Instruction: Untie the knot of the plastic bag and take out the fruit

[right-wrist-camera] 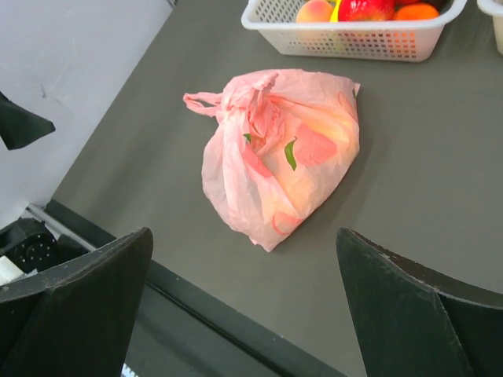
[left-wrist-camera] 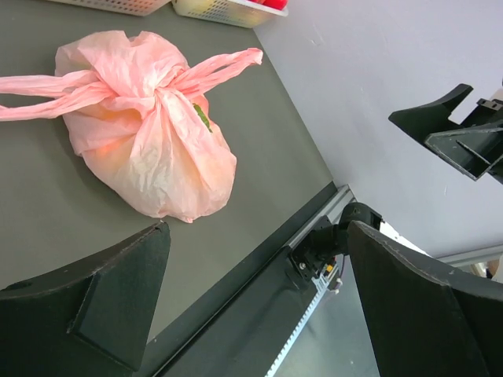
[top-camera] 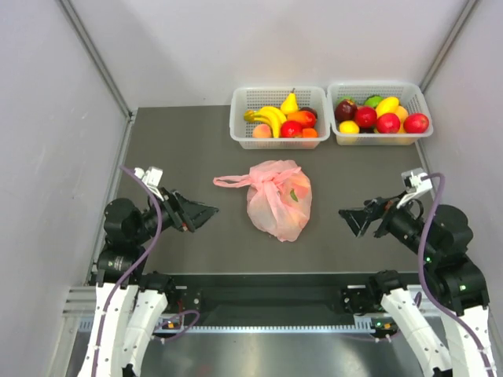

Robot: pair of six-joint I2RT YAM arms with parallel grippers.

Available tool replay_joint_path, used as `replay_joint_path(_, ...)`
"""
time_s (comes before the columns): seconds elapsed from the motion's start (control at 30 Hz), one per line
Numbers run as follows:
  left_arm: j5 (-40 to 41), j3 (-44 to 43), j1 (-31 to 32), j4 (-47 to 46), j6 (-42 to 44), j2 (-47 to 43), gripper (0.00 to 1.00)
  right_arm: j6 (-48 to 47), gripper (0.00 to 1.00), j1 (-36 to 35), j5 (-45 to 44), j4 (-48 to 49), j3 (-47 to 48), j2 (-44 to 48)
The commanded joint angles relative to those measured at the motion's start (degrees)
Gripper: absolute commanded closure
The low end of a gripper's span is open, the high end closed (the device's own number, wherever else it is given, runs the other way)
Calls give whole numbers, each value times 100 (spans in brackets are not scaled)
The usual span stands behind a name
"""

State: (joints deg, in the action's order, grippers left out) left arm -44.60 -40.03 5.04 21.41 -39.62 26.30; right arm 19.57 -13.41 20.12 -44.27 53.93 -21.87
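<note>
The pink plastic bag lies tied in the middle of the dark table; it also shows in the left wrist view and the right wrist view. Its knot sits at the bag's far end, with a handle loop trailing left; the knot also shows in the left wrist view and the right wrist view. Fruit inside shows only as orange and green shapes through the film. My left gripper is open and empty left of the bag. My right gripper is open and empty right of it.
Two white baskets stand at the back: the left basket holds bananas, a pear and other fruit, the right basket holds apples and lemons. Grey walls close in both sides. The table's front edge has a black rail.
</note>
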Motion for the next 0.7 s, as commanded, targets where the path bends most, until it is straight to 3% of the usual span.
replay_joint_path(0.0,-163,57,15,-559,-116,138,1,-42,0,-48,184,409,-171,-422)
replay_joint_path(0.1,-93,48,15,-559,-134,164,1,2,0,-83,344,830,-357,-748)
replay_joint_path(0.27,74,180,15,-550,-213,138,1,-33,0,-767,-1023,1394,-577,-1389)
replay_joint_path(0.33,109,285,15,-550,-266,182,1,-6,0,-1591,-1561,1631,-516,-1679)
replay_joint_path(0.4,83,338,15,-541,-292,252,1,-50,0,-2694,-2737,1772,-419,-2258)
replay_joint_path(0.5,101,364,15,-506,-284,288,1,-181,0,-3744,-4163,1869,-7,-3251)
replay_joint_path(0.67,197,391,15,-418,-257,209,1,-209,1,-4380,-5095,2300,661,-4605)
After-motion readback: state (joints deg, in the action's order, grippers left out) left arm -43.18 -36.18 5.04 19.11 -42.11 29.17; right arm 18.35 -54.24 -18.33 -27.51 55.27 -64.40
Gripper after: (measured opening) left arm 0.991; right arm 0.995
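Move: The pink bag's knot is about 17 cm ahead of the right hand, 15 cm to its left and some 16 cm below it. The long handle loops trail off to the left, about 26 cm left of this hand and 16 cm ahead. Beyond the bag is the left basket, some 34 cm ahead and 13 cm left. From the left hand, the knot is roughly 16 cm ahead, 15 cm right and 15 cm down. Forward and down first, then sweeping left, the right hand swings in towards the bag's knot: some 13 cm left, 11 cm down and 8 cm forward, fingers kept wide open. It rolls left side down by nearly 30 degrees and tips down about 10. The open left hand sinks about 3 cm and eases slightly forward, tipping down a little. ##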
